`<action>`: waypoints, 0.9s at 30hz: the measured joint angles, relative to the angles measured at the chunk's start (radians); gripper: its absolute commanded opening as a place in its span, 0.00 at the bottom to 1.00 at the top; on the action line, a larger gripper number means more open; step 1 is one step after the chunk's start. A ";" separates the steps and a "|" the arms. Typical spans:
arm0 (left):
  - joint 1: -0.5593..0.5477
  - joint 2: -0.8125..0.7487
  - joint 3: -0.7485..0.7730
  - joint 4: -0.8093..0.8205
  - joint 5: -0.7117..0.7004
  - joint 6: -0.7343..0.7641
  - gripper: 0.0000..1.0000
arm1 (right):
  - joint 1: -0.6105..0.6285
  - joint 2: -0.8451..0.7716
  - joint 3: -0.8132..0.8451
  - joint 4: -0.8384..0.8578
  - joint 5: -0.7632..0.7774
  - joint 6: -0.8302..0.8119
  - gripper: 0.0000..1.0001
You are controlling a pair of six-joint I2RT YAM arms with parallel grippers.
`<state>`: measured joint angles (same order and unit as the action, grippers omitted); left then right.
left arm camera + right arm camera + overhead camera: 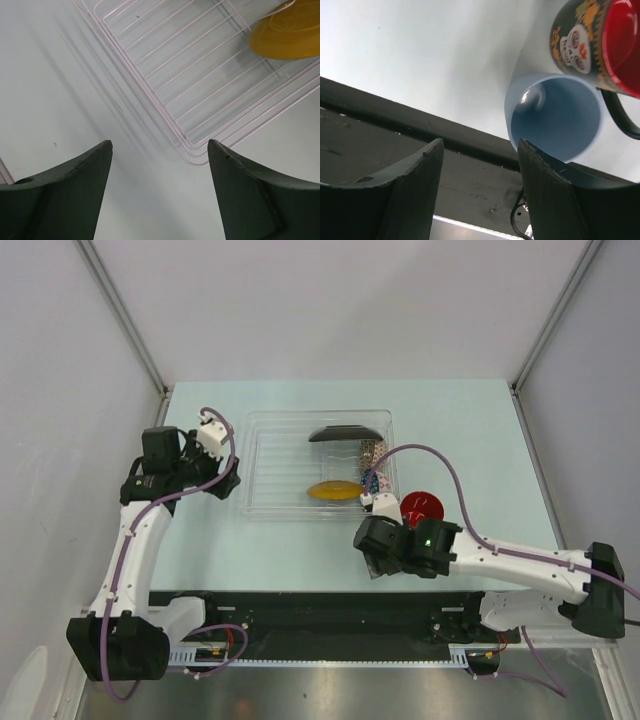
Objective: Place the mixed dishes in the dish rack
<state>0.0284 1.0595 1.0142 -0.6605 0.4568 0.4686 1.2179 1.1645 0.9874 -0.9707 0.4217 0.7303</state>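
The clear dish rack [268,465] sits mid-table and holds the black square plate [345,434], the beige patterned bowl [372,451], the yellow saucer [333,490] and the blue patterned bowl [379,482]. The red-inside dark mug [420,505] stands on the table right of the rack. In the right wrist view the mug [585,40] sits beside the small light-blue cup [555,117], whose opening faces the camera. My right gripper [480,145] is open and empty, its right finger close to the cup's rim. My left gripper [159,145] is open and empty over the table beside the rack's corner [192,150]; the saucer [287,32] shows there.
The black strip of the table's near edge [395,135] lies just under my right gripper [375,562]. My left gripper [228,483] hangs at the rack's left wall. White walls enclose the table on three sides.
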 measured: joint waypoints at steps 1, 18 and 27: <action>0.000 0.000 -0.001 -0.001 0.000 0.000 0.82 | 0.006 0.018 -0.004 0.000 -0.002 0.004 0.63; 0.000 -0.031 -0.014 0.000 0.000 -0.001 0.82 | -0.090 0.081 -0.075 0.064 -0.005 -0.036 0.57; 0.000 -0.031 -0.021 0.000 0.000 0.000 0.84 | -0.135 0.107 -0.138 0.138 -0.044 -0.069 0.14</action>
<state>0.0284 1.0283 0.9932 -0.6609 0.4572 0.4683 1.0824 1.2713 0.8494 -0.8330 0.3779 0.6613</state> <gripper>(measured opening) 0.797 0.290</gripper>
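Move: The blue cup that the right hand goes for stands about 3 cm ahead of it and 5 cm to its right, its middle some 9 cm below. The red-rimmed mug is close beyond, roughly 12 cm ahead of the hand and 8 cm right. The yellow dish in the rack lies about 17 cm ahead and 11 cm left. From the idle left hand the cup is some 40 cm to the right, 14 cm back and about 17 cm lower. One right fingertip goes inside the blue cup and the other outside its left wall, the pair closing from about two-thirds to under one-third open to pinch the rim. The hand sinks about 6 cm in all, working some 2 cm forward and 2 cm right midway before a last quicker dip, its left side tilting down slightly. ##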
